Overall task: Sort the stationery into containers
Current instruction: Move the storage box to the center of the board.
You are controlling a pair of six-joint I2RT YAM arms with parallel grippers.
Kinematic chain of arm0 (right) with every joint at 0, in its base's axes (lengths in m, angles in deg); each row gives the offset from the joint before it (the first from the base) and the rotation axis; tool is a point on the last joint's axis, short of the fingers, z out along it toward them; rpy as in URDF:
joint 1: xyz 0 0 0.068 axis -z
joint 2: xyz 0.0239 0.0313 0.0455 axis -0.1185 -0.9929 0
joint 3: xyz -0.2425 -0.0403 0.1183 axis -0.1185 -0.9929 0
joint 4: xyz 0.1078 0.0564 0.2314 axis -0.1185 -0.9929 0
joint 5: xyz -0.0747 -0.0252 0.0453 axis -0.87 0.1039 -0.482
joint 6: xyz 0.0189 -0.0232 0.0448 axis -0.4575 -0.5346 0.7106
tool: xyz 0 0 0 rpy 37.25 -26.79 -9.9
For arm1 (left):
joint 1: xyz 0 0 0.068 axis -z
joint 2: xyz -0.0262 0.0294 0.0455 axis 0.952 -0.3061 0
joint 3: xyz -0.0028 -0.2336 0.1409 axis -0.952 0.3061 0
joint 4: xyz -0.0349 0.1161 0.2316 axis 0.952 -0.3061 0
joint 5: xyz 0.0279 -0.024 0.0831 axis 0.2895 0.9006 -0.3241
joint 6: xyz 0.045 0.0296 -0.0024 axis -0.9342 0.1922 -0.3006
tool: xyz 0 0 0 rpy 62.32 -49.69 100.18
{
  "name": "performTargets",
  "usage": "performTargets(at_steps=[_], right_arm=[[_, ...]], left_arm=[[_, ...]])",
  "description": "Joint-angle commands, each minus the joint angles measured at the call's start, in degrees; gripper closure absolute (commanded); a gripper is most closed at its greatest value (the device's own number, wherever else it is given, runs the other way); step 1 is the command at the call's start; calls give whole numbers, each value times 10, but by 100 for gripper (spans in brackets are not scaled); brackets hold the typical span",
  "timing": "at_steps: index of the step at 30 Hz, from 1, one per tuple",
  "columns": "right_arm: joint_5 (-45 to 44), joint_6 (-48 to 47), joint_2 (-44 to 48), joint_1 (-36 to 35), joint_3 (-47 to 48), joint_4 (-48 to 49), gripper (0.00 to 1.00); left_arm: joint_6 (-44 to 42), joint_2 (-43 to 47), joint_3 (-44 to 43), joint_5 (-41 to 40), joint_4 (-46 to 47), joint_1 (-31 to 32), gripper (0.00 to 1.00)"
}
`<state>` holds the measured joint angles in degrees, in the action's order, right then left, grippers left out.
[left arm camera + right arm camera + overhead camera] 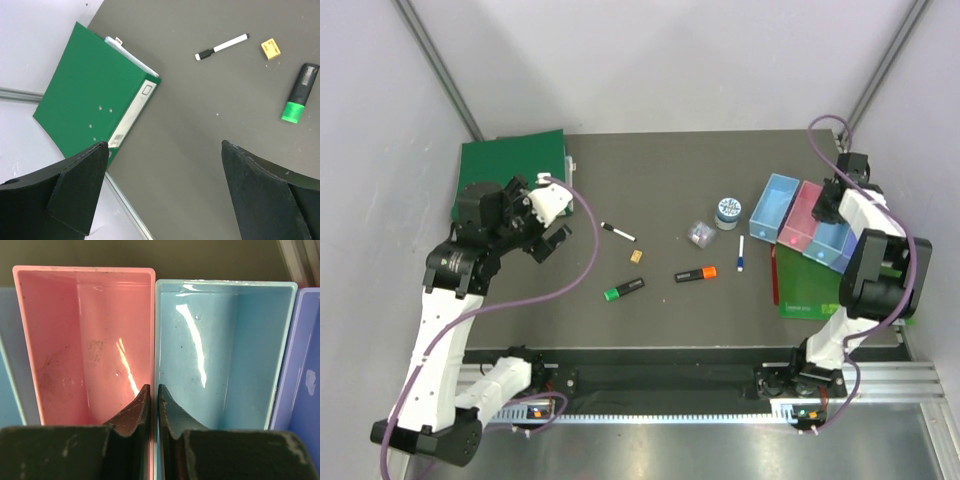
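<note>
The containers are a joined row at the right: light blue tray (pixel 775 205), pink tray (pixel 802 215), light blue tray (pixel 827 240) and purple-blue tray (pixel 845 257). My right gripper (pixel 154 387) is shut on the wall shared by the pink tray (pixel 85 340) and the light blue tray (pixel 225 340), one finger inside each. Both trays are empty. The stationery lies mid-table: marker (pixel 618 232), tan block (pixel 636 256), green-capped highlighter (pixel 623 289), orange-capped highlighter (pixel 696 273), pen (pixel 741 253), clip box (pixel 698 232), tin (pixel 727 212). My left gripper (pixel 548 243) hangs open and empty left of them.
A green folder (pixel 510 165) lies at the back left corner, near the table's left edge (pixel 125 205). A green red-edged board (pixel 810 290) sits under the trays' near end. Grey walls close in the table on both sides.
</note>
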<state>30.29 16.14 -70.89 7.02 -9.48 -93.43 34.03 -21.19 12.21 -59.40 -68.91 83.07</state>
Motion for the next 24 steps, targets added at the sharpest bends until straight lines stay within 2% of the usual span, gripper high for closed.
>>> performTargets(at_steps=[1, 10, 24], right_arm=[[-22, 13, -40, -6, 98, 33, 100], [-34, -13, -152, -13, 227, 35, 100], [-98, -71, -286, -105, 341, 52, 100]], left_arm=[[-2, 19, -10, -12, -30, 2, 1], [6, 7, -24, -37, -57, 2, 1], [16, -17, -14, -57, -52, 2, 1]])
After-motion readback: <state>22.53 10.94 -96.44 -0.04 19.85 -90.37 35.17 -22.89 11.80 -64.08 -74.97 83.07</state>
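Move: The right fingers already pinch the divider between the storage box's pink and second blue trays; the box's middle is about 3 cm below them and 1 cm back. The board's centre lies some 40 cm to the left and 3 cm back. The white-lidded jar is about 23 cm left and level, the blue marker 20 cm left and 9 cm back, the green notebook 17 cm back and 4 cm right. From the left hand, the box is about 62 cm right, 12 cm ahead, 25 cm below. Keeping its shut pinch on the divider, the right hand carries the storage box forward about 14 cm, off the green notebook and towards the back of the board. It bows a couple of centimetres right, then comes back left, while the wrist rolls its left side down some 10 degrees and turns slightly counter-clockwise. The left hand, open and empty, sinks 2–3 cm. ##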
